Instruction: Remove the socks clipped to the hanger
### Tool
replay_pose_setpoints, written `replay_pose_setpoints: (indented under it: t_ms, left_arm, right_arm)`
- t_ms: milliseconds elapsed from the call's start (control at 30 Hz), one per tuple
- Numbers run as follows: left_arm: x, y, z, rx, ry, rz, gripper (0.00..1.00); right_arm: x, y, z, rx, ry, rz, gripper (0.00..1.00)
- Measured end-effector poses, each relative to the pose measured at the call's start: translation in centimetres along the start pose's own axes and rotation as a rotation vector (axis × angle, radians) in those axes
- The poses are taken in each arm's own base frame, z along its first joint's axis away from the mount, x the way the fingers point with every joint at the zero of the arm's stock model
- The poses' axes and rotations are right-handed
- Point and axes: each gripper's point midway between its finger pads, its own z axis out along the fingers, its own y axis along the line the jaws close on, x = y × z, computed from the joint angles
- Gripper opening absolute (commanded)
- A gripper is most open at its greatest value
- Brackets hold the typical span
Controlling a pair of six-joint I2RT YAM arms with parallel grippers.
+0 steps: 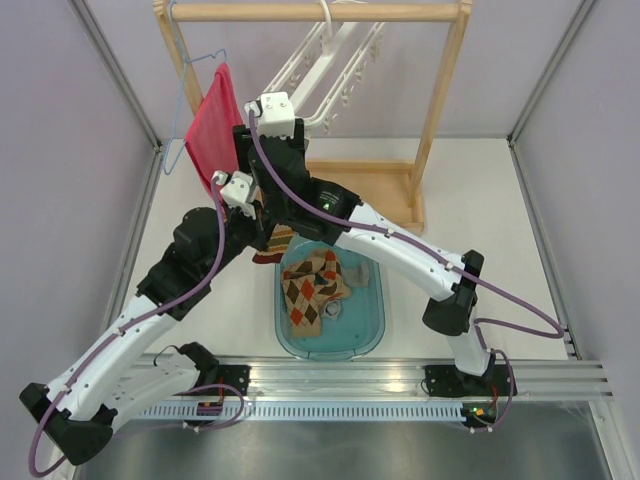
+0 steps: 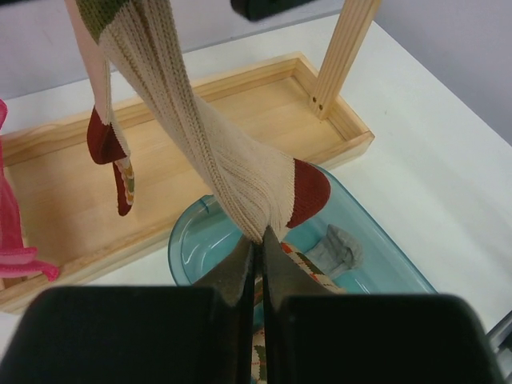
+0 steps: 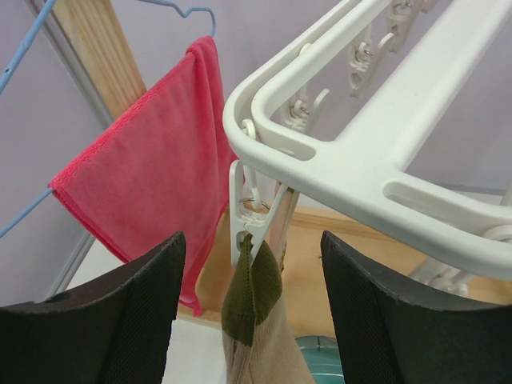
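The white hanger (image 3: 360, 168) hangs tilted from the wooden rack and also shows in the top view (image 1: 335, 60). One of its clips (image 3: 250, 220) holds the olive toe of a cream ribbed sock (image 3: 252, 292). My right gripper (image 3: 250, 240) is open, with its fingers on either side of that clip and toe. My left gripper (image 2: 258, 238) is shut on the lower end of the same cream sock (image 2: 240, 176), beside its red heel, above the tub. A second sock (image 2: 108, 140) hangs to the left.
A blue tub (image 1: 372, 318) below holds argyle socks (image 1: 315, 285) and a grey sock (image 2: 340, 248). A red-pink cloth (image 1: 210, 125) hangs on a blue wire hanger (image 1: 183, 95). The wooden rack post (image 1: 440, 100) and its base tray (image 2: 200, 104) stand behind.
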Motion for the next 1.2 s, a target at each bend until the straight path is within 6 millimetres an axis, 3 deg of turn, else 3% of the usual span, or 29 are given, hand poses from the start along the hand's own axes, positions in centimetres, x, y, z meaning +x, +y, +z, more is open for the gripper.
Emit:
replay_pose_setpoints:
  t_ms: [267,700,1100,1200]
  left_arm:
    - [-0.1,0.0,-0.2,-0.002,-0.004,0.001,0.02]
    - [-0.5,-0.4,-0.7,0.011,-0.018,0.000,0.02]
    - [-0.7,-0.8,-0.9,0.026,-0.026,0.002,0.02]
    - [-0.7,-0.8,-1.0,0.026,-0.027,0.001,0.02]
  right_arm:
    - [-0.6,-0.8,0.6,0.080,-0.026,0.019,0.71]
    - [-0.5,-1.5,1.0,0.142,-0.037,0.026,0.52]
    - [0.3,-1.9,2.3,0.150,-0.031,0.051,0.52]
    - [0.9,-2.0,3.0,0.151,-0.025,0.056,0.42]
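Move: The clip gripping the sock's top hangs about 4 cm ahead of the open right fingers and 1 cm to their left, level with them; the white hanger's near corner is right over it, some 5 cm higher. Another clipped sock hangs roughly 8 cm beyond that clip. The pink towel is about 12 cm ahead of the right hand and 10 cm to its left. From the left hand the clip lies roughly 10 cm straight out and 12 cm up. The left fingers keep their pinch on the lower sock, easing about 1 cm back and 1 cm up, while the right hand brings its fingers either side of the clip, the left one seeming to touch it. The right hand goes some 3 cm forward and over 1 cm to its right, turning about 10 degrees clockwise, dips about 1 cm late, and partly closes its fingers. ##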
